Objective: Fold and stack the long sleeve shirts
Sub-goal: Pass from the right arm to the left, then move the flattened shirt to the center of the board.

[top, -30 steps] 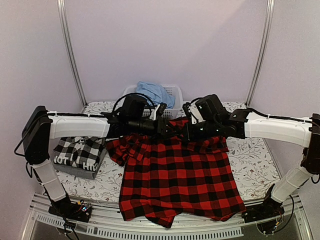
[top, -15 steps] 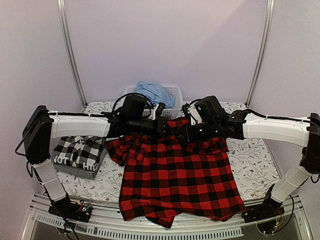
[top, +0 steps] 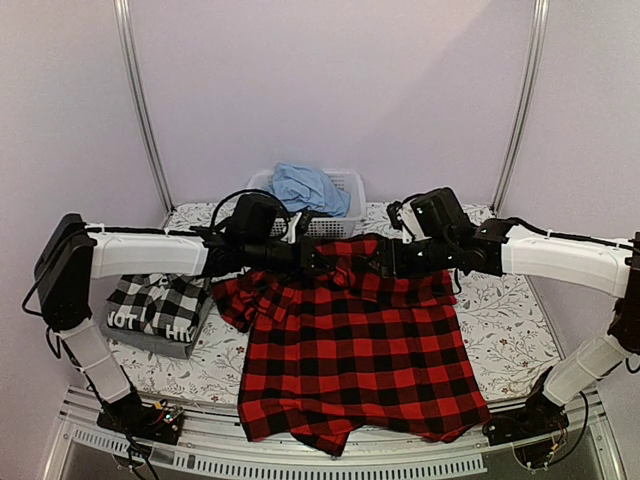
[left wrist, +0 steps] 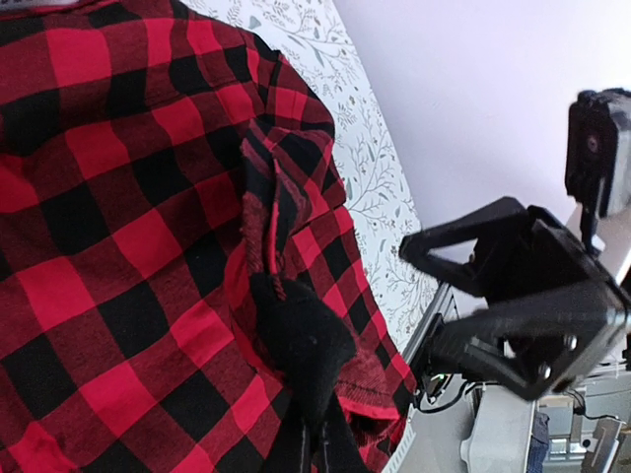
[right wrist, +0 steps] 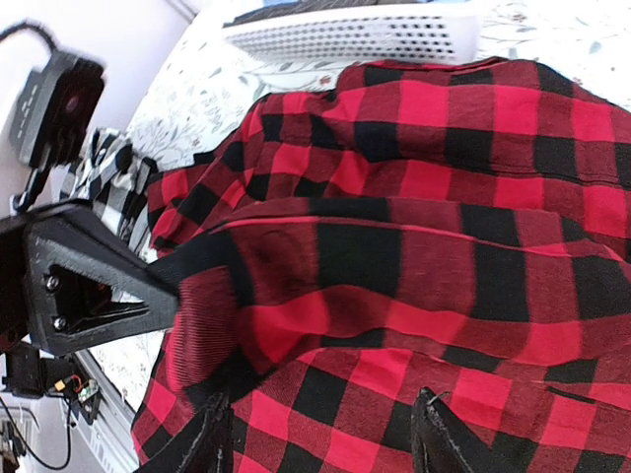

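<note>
The red-and-black flannel shirt point(top: 365, 345) lies spread across the middle of the table, its hem hanging over the front edge. My left gripper point(top: 322, 258) is shut on a raised fold of the flannel point(left wrist: 128, 246) near the collar; the left wrist view shows the left gripper point(left wrist: 291, 330) pinching that ridge. My right gripper point(top: 386, 264) hovers just right of it, open, with its fingers point(right wrist: 212, 439) wide apart over flat flannel point(right wrist: 473, 197) and nothing between them. Another shirt, black-and-white check point(top: 158, 298), lies folded at the left on a dark grey lettered shirt point(top: 150, 332).
A white basket point(top: 345, 190) with blue cloth point(top: 308, 186) stands at the back centre. A floral sheet point(top: 510, 320) covers the table. Metal posts rise at the back left point(top: 140, 110) and back right point(top: 520, 110). Both arms stretch low across the table's middle.
My right gripper has opened, let go of the flannel and drawn back to the right. The left gripper has shut on the fold near the collar and shifted slightly left.
</note>
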`<action>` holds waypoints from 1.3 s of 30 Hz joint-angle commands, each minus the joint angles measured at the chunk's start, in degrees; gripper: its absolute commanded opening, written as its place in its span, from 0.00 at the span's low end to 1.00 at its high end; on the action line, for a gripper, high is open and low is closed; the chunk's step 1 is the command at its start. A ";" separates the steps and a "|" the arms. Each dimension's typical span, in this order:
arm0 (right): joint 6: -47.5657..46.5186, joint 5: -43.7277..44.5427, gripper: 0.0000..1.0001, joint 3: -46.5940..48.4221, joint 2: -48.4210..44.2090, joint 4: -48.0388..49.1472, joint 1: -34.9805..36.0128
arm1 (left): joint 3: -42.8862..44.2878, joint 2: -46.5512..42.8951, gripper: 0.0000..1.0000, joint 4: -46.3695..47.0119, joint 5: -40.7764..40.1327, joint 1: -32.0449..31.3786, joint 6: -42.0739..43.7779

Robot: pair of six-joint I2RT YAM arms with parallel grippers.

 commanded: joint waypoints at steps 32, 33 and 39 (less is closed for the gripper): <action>-14.74 1.26 0.64 23.41 32.20 1.86 -24.04 | -13.16 -19.48 0.00 -13.42 -1.54 2.68 3.06; -14.68 1.24 0.64 23.44 32.68 1.89 -24.43 | -13.22 -19.86 0.00 -13.74 -1.71 2.63 3.04; -14.40 1.20 0.60 23.76 35.79 1.65 -27.20 | -13.22 -21.32 0.00 -15.25 -2.19 2.67 3.32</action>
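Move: The shirt's far right corner is the right hand's aim: about 22 cm ahead, 15 cm to its right and 16 cm below, with the white basket roughly 33 cm ahead and 18 cm left of that hand. The left hand already pinches the passed sleeve; the left sleeve heap towards which it goes lies level with it, some 22 cm to its left and 15 cm below. The basket is about 33 cm ahead and 6 cm left of the left hand. The passed sleeve stays pinched in the shut left fingers and is carried about 8 cm left, then also some 5 cm back, over the shirt towards the left sleeve heap. The right hand, already empty and open, swings right and forward away from the sleeve, turning about 15 degrees clockwise, then reaches on forward and sinks to close above the shirt's far right corner, fingers still open. ##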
